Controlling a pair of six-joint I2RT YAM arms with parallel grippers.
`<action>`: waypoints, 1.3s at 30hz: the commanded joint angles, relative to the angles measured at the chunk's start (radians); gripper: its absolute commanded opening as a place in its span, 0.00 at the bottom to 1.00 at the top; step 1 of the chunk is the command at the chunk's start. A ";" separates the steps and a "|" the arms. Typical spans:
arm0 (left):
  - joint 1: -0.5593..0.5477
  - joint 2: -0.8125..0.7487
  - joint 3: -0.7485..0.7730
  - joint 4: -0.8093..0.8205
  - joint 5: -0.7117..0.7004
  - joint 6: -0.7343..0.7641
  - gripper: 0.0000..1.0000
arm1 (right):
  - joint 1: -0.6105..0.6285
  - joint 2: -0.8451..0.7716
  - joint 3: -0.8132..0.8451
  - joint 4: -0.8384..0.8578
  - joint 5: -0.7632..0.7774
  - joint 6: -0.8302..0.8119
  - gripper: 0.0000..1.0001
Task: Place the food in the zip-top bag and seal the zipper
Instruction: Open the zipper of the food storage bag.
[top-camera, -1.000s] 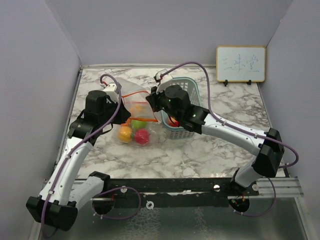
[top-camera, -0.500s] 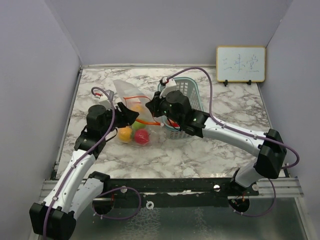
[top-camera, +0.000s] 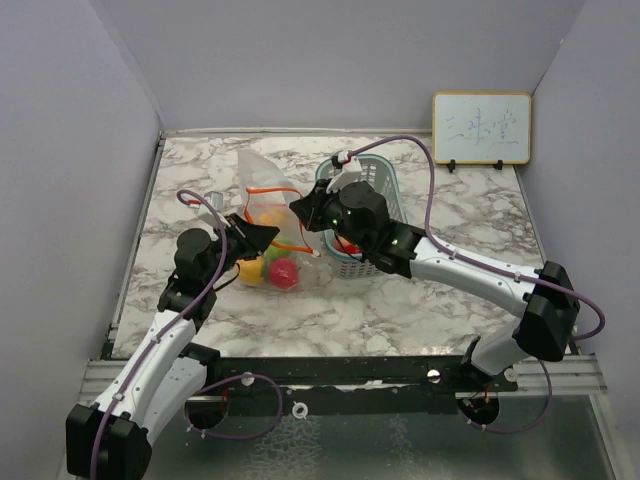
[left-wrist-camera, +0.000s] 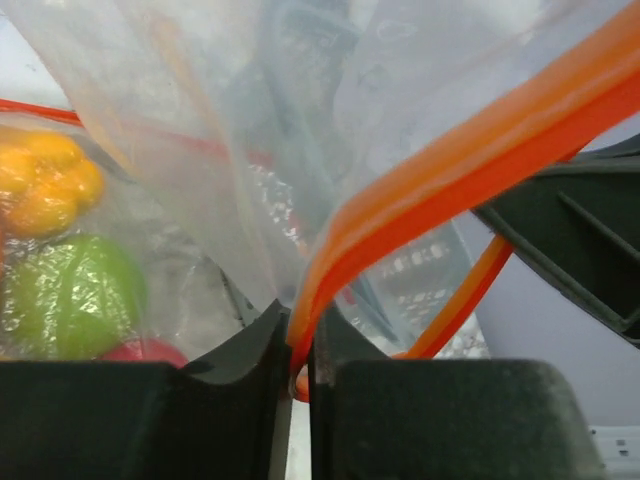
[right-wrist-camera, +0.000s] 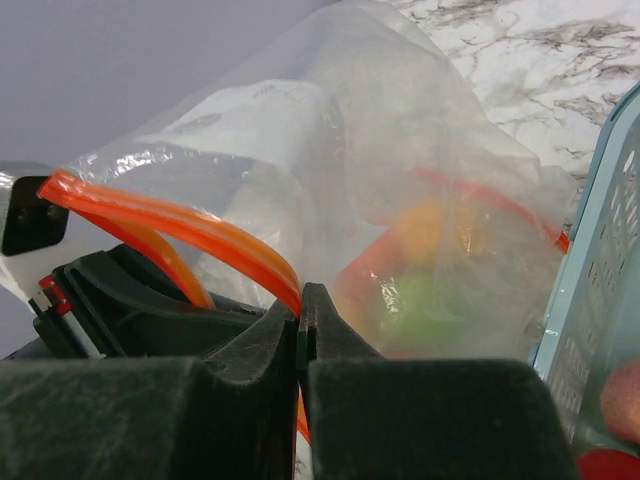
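The clear zip-top bag (top-camera: 262, 212) stands on the marble table left of the basket, its orange zipper (top-camera: 272, 188) forming a loop. Inside lie food pieces: yellow (top-camera: 250, 270), red (top-camera: 284, 273) and green (left-wrist-camera: 75, 295). My left gripper (top-camera: 262, 236) is at the bag's near-left mouth edge. In the left wrist view my left gripper (left-wrist-camera: 300, 325) is shut on the zipper (left-wrist-camera: 450, 170). My right gripper (top-camera: 300, 212) is at the mouth's right side. In the right wrist view my right gripper (right-wrist-camera: 300, 298) pinches the zipper (right-wrist-camera: 190, 228).
A teal mesh basket (top-camera: 378, 172) stands right of the bag under my right arm, with red fruit (right-wrist-camera: 625, 400) inside. A small whiteboard (top-camera: 481, 128) leans on the back wall at right. Purple walls close in the left, back and right sides.
My left arm shifted slightly right; its gripper opened, then closed on the zipper nearer the front. My right gripper shifted slightly toward the front with the zipper, spreading the mouth.
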 joint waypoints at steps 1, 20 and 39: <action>0.003 -0.014 0.007 0.087 0.031 -0.009 0.00 | 0.001 -0.021 -0.020 0.051 0.034 0.037 0.02; 0.004 0.188 0.701 -0.986 -0.177 0.533 0.00 | -0.014 0.041 0.021 -0.149 0.247 -0.308 0.26; 0.004 0.336 0.579 -0.727 -0.102 0.463 0.00 | -0.103 -0.220 0.045 -0.572 0.005 -0.315 0.89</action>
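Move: The bag's orange zipper strip already sits between the left finger pads, with another stretch pinched in the right fingers. From the left hand, the red fruit in the bag lies about 1 cm ahead, 2 cm right and 17 cm below, and the green apple some 8 cm ahead, 1 cm right and equally low. The basket's middle is roughly 12 cm ahead of that hand, 19 cm right and 15 cm below. Finish closing the left gripper on the zipper strip, then pull left and sharply up about 12 cm, rolling its left side up some 35 degrees, and sink back to slightly below the start. Meanwhile draw the right gripper right and forward, slightly down, still pinching; then open it wide, let go of the strip, and back away upward towards the basket's side. ##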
